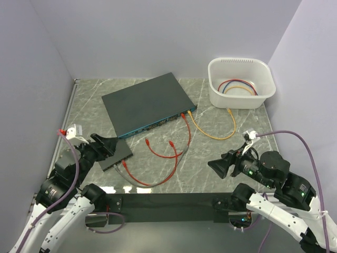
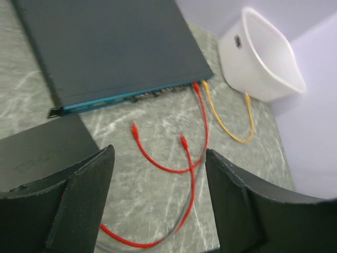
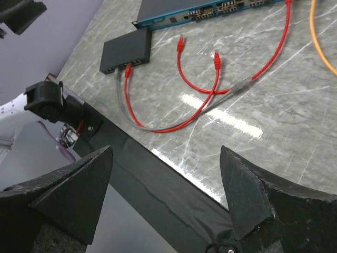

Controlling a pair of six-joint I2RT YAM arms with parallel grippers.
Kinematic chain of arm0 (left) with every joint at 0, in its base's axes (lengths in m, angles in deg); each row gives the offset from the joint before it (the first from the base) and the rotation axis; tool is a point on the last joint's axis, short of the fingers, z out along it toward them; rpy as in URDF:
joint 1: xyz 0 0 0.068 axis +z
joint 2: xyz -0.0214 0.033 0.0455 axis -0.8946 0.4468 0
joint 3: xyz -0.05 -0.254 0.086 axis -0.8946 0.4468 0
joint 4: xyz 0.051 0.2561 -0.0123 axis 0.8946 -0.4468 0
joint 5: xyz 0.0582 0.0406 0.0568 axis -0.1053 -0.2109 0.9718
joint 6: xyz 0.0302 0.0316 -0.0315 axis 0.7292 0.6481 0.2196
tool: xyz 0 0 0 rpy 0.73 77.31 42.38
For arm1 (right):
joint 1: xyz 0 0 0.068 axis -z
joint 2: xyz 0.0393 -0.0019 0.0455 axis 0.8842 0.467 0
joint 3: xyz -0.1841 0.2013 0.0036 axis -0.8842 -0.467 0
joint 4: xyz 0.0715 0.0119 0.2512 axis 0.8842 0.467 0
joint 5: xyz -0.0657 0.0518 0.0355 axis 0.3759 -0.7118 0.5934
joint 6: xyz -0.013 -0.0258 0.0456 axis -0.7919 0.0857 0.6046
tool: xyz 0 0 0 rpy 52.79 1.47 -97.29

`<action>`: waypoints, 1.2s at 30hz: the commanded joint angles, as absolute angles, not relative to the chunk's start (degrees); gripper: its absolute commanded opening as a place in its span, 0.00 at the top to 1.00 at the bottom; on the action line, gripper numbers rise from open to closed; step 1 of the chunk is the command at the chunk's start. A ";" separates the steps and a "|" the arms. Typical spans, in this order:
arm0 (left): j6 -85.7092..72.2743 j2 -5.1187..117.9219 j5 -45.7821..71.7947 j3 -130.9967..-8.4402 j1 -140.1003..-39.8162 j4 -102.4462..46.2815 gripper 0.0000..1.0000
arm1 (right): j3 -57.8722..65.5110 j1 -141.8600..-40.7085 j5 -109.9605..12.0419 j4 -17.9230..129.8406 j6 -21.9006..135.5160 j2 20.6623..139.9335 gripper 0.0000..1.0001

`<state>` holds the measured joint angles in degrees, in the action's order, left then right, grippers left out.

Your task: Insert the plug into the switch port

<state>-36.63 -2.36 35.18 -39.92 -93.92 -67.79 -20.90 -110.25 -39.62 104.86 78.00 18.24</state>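
The switch (image 1: pixel 147 103) is a flat dark grey box lying slantwise at the back, its teal front edge (image 2: pixel 126 97) facing me. A red and an orange cable sit in ports at its right end (image 1: pixel 186 113). Two loose red plugs (image 1: pixel 148 141) (image 1: pixel 171 143) lie on the marble in front of it, also in the left wrist view (image 2: pixel 134 129) (image 2: pixel 183 140) and the right wrist view (image 3: pixel 181 42) (image 3: pixel 216 58). My left gripper (image 1: pixel 111 146) (image 2: pixel 159 158) hovers open over the small black slab's back left part. My right gripper (image 1: pixel 221 164) (image 3: pixel 166 158) is open and empty near the table's front edge.
A small black slab (image 1: pixel 116 155) at front left has a grey and a red cable plugged in. A white tub (image 1: pixel 241 81) with coiled cables stands at back right; an orange cable (image 1: pixel 213 132) loops towards it. A black strip (image 3: pixel 158 179) runs along the near edge.
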 commanded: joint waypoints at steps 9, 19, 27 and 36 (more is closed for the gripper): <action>-53.67 0.25 60.03 -45.36 -93.52 -83.80 0.26 | -21.63 -111.73 -40.35 102.21 77.15 19.61 0.11; -55.08 -0.02 61.70 -45.45 -93.52 -84.94 0.24 | -22.07 -111.99 -39.12 102.21 77.59 19.69 0.10; -54.46 -0.72 60.82 -45.10 -93.52 -84.24 0.23 | -22.16 -111.99 -38.77 102.12 77.50 19.78 0.10; -54.29 -0.90 60.82 -44.92 -93.52 -83.98 0.23 | -22.33 -112.17 -38.42 102.03 77.59 19.34 0.10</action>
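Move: From the empty left gripper the small black switch lies about 8 cm ahead, 3 cm to the left and some 25 cm below. The nearer loose red plug is roughly 15 cm ahead and 11 cm to the right of the gripper, and the middle of the large switch some 33 cm ahead and 11 cm to the right, both equally far down. From the right gripper the small switch is about 15 cm ahead, 41 cm left and 25 cm below. Swing the open left gripper about 8 cm to the left, well above the small switch, sinking some 3 cm. As it goes, turn it some 30 degrees counter-clockwise and tip the fingers slightly further down, so they point a little left of forward instead of right. Hold it there, fingers wide, touching nothing. ##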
